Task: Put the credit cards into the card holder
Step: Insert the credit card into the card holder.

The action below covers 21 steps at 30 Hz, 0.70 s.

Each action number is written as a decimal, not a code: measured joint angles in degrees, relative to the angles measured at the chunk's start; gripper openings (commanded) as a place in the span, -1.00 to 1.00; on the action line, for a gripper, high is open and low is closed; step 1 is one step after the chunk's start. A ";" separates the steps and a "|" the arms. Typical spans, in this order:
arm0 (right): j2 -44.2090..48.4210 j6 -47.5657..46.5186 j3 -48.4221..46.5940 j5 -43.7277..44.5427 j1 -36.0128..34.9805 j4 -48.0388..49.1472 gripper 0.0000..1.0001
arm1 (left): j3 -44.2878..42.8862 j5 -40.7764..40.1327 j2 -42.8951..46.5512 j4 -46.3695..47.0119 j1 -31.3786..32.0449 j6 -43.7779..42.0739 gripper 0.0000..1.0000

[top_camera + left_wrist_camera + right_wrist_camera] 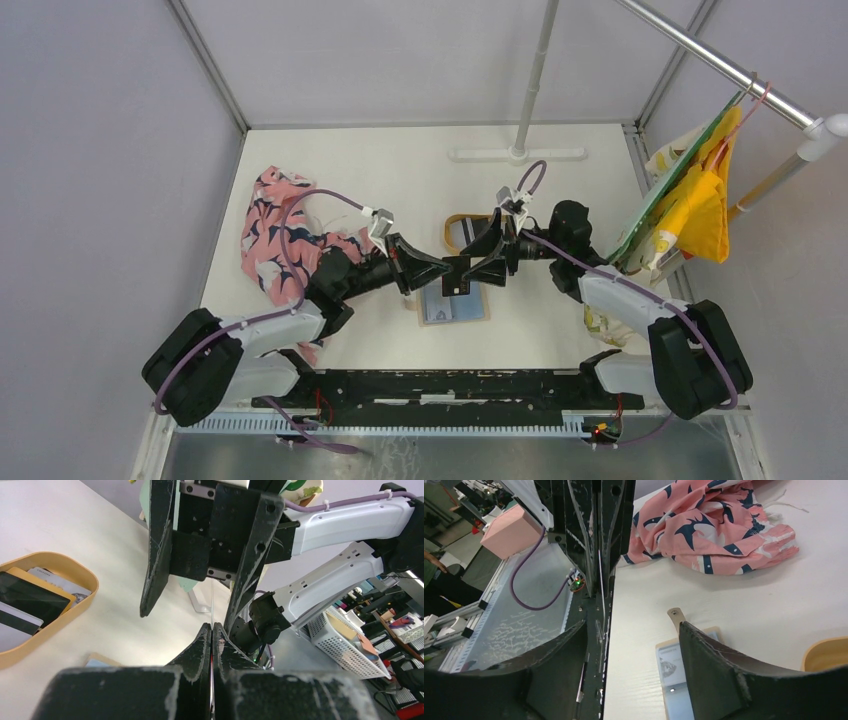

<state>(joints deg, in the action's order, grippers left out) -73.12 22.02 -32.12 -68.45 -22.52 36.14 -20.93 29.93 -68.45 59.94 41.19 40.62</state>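
My left gripper is shut on a dark credit card and holds it on edge above the card holder. The tan holder lies open on the table with its grey-blue panels up and its tab pointing left. In the left wrist view the card shows only as a thin line rising from the left gripper. My right gripper faces it, open. Its fingers straddle the card, which stands close beside one finger. The right gripper does not clamp it.
An oval wooden-rimmed tray just beyond the holder holds more credit cards, dark and pale. A pink patterned cloth lies at the left. A white pole base stands at the back, and yellow cloth hangs from a rail at the right.
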 measured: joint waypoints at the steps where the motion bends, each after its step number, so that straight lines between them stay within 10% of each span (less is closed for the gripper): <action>1: 0.00 1.49 0.00 0.15 0.00 1.07 0.28 | 0.07 -0.15 0.00 -0.11 0.26 -0.15 -0.96; 11: 1.01 10.78 0.00 0.35 0.00 7.61 -1.00 | 1.22 -2.01 -0.02 0.15 1.51 -1.75 -0.93; 19: 1.03 8.63 0.00 -0.07 0.02 5.33 -1.00 | 1.44 -7.78 3.34 -8.70 1.70 -3.06 -0.10; 21: 1.03 6.36 0.00 0.00 0.02 2.78 -1.00 | 1.27 -11.58 7.65 -17.07 1.70 -4.57 0.42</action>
<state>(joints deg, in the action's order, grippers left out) -72.10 28.38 -32.12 -68.45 -22.50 38.92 -19.66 18.35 -60.80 42.87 42.89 36.05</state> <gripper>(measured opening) 0.009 0.433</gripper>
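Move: The black card, still pinched in the left fingers, reaches in between the right hand's open fingers, its middle about 3 cm to the left of the right hand, 1 cm back and 1 cm lower. From the left hand the card's middle is some 2 cm to the right, 1 cm back and 1 cm lower. The open card holder lies about 20 cm below the right hand, 3 cm ahead and 3 cm left; the card tray is also some 20 cm below it, 20 cm ahead and 4 cm right. Rising about 2.5 cm, the right hand shuts its wide-open fingers on the card's right-hand part, pinches it and eases back down a little. The left hand holds the card nearly still until that grip is made, then opens its fingers partway, lets go and draws off down and to its left, some 3 cm lower, tipping and turning slightly. ##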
